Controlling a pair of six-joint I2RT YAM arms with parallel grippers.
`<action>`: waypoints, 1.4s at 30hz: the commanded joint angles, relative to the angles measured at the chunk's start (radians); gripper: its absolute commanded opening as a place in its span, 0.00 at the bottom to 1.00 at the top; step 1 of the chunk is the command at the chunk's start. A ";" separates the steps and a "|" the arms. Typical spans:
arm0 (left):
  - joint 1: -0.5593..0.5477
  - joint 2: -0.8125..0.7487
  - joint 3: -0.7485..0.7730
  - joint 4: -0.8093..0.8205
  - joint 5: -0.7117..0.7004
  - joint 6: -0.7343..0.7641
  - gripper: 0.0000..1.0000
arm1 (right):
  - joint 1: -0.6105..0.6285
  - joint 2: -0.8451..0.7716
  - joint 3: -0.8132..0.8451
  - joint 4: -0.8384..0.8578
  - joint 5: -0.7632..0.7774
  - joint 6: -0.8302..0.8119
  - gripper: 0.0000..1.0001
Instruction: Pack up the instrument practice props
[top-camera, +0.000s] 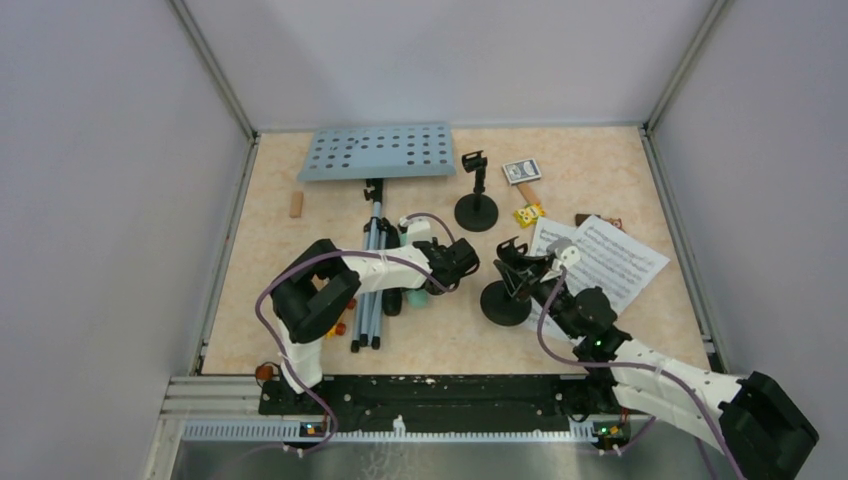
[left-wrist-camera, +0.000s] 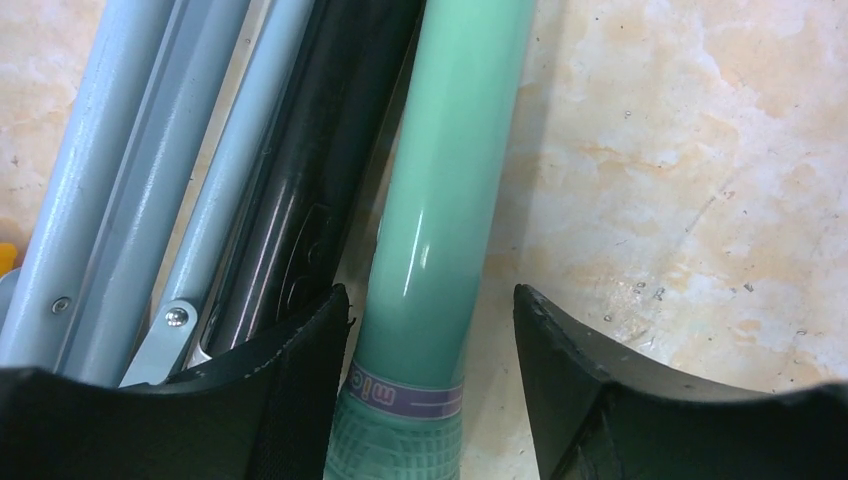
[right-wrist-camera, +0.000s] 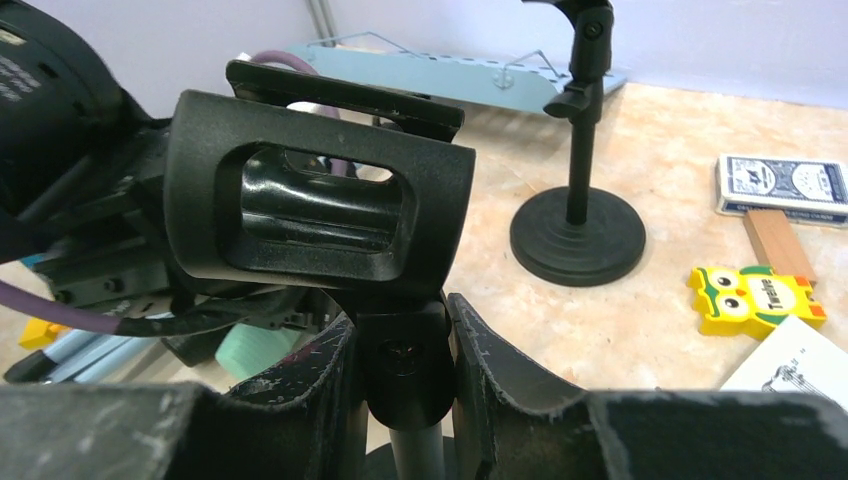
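The mint-green microphone (left-wrist-camera: 440, 200) lies on the table beside the black microphone (left-wrist-camera: 320, 180) and the silver tripod pole (left-wrist-camera: 120, 180). My left gripper (left-wrist-camera: 432, 320) straddles the mint one near its head, open, with a clear gap on the right side. My right gripper (right-wrist-camera: 400, 340) is shut on the near mic holder (right-wrist-camera: 320, 200), clamping the joint just under its clip; its round base (top-camera: 505, 303) stands on the table. The other mic holder (top-camera: 476, 212) stands upright farther back. The pale-blue music desk (top-camera: 380, 152) lies at the back, and the sheet-music pages (top-camera: 600, 260) at right.
A deck of cards (top-camera: 521, 169), a yellow owl toy (top-camera: 529, 213) and a tan wooden block (right-wrist-camera: 775, 240) lie behind the sheets. Another wooden block (top-camera: 295, 204) sits at back left. Small colourful bricks (top-camera: 340, 327) lie by the left arm. Walls enclose the table.
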 joint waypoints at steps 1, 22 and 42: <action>0.005 -0.040 -0.016 -0.038 0.005 0.039 0.68 | 0.007 0.048 0.091 0.173 0.069 0.004 0.00; 0.003 -0.396 -0.017 0.008 0.219 0.250 0.86 | -0.091 0.692 0.326 0.592 -0.098 -0.062 0.00; 0.003 -1.107 -0.271 -0.158 0.324 0.389 0.99 | -0.037 1.268 0.757 0.752 -0.317 -0.178 0.00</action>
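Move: The right hand holds the small microphone stand by its stem, raised off the table. From this hand the green microphone lies about 10 cm ahead, 22 cm left and 16 cm lower; the black microphone is 4 cm beyond it to the left, and the other stand is about 23 cm ahead and 6 cm left. The left hand's open fingers straddle the green microphone, whose middle is 3 cm ahead, with the folded tripod legs about 10 cm left and 2 cm ahead. Still pinching the stem below the clip, the right hand carries its stand towards the green microphone: forward about 9 cm, then mainly left 15 cm while edging forward, sinking slightly, with the wrist finally turning counter-clockwise. The left hand comes clear of that microphone, rising some 20 cm, then also drawing back and left, opening fully and turning about 25 degrees clockwise. ##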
